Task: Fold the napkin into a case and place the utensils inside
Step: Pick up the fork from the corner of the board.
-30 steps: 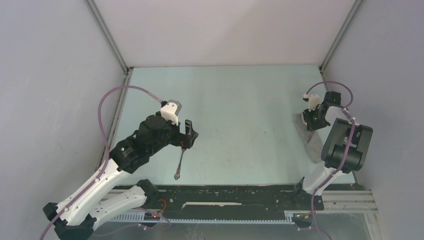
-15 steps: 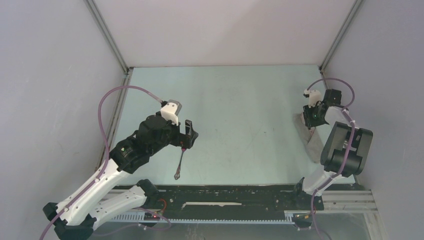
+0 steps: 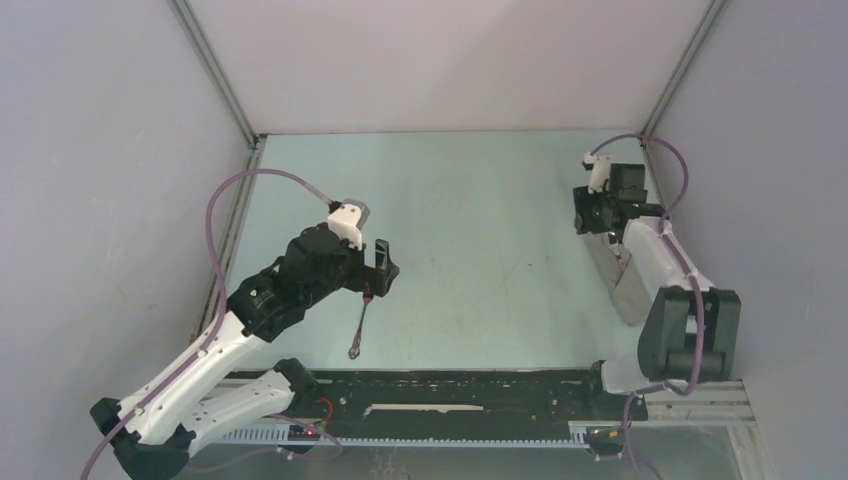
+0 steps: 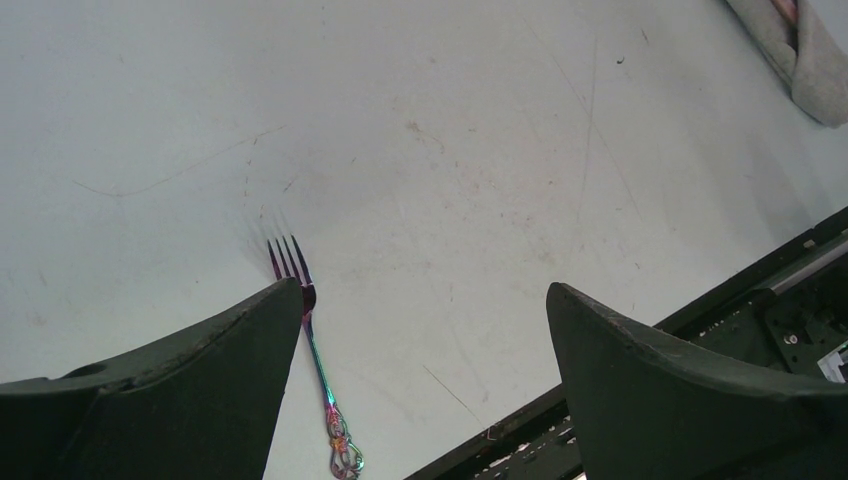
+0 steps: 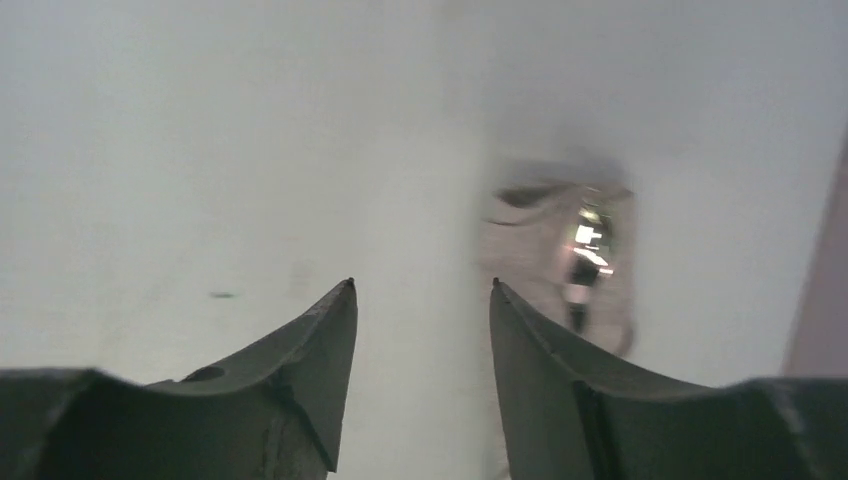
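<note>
The napkin, folded into a narrow grey case [image 3: 622, 282], lies along the table's right side; its end also shows in the left wrist view [image 4: 812, 70], with a pinkish strip in the fold. A blurred shiny spoon bowl [image 5: 586, 245] rests on the cloth just right of my right gripper [image 5: 422, 283], which is open and holds nothing. From above, the right gripper [image 3: 588, 218] hovers at the case's far end. An iridescent fork [image 3: 359, 326] lies near the front edge. My left gripper [image 3: 381, 270] hangs wide open over its tines, with the fork [image 4: 318, 370] beside the left finger [image 4: 240, 345].
A black rail [image 3: 470, 392] runs along the table's near edge, close behind the fork's handle. Grey walls close the table on the left, back and right; the case sits near the right wall.
My right gripper has moved up the table towards the far end of the case and its jaws have spread wider. The left arm and fork have barely moved.
</note>
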`<control>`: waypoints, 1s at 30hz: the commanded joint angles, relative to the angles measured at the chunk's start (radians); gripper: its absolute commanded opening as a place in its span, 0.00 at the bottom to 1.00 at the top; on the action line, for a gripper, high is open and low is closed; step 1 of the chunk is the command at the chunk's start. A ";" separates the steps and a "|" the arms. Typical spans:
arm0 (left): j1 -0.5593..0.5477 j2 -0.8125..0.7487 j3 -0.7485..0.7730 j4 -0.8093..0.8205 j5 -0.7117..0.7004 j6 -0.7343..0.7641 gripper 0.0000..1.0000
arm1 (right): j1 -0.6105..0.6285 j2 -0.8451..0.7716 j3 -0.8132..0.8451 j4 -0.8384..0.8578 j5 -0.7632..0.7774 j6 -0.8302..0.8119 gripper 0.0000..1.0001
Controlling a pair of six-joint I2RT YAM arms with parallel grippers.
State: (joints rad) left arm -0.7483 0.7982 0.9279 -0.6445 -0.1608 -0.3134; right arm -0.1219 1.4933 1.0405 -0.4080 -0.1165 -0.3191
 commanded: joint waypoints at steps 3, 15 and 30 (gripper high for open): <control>0.105 0.046 -0.018 0.052 0.097 -0.016 1.00 | 0.276 -0.126 0.026 -0.058 0.067 0.456 0.67; 0.441 0.396 0.053 -0.151 0.109 -0.139 0.93 | 0.772 -0.038 0.049 -0.039 -0.186 0.753 1.00; 0.378 0.819 0.226 -0.206 0.147 -0.024 0.71 | 0.984 0.075 0.020 -0.090 -0.028 0.838 1.00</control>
State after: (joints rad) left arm -0.3389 1.5597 1.1088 -0.8265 0.0113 -0.3592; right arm 0.8524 1.5421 1.0611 -0.5262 -0.1967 0.4129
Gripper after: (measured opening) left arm 0.703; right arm 0.993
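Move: The fork lies flat on the board, its middle about 23 cm below the left hand, some 7 cm to its left and 2 cm back, tines pointing away from the bases; the board around it is bare. From the right hand the fork is some 55 cm to the left, 19 cm back and 10 cm lower. The folded napkin, with the spoon already on it, lies about 7 cm back and 7 cm to the right of the right hand, also 10 cm lower. Down about 16 cm towards the fork, with a smaller swing forward and left that eases back right at the end, the left hand tips from slanting forward to nearly straight down and closes partway. The right hand, empty, sweeps some 34 cm left and 18 cm back, away from the napkin towards the fork's side, opening fully as its wrist tips down and turns counter-clockwise. Neither touches the fork. ##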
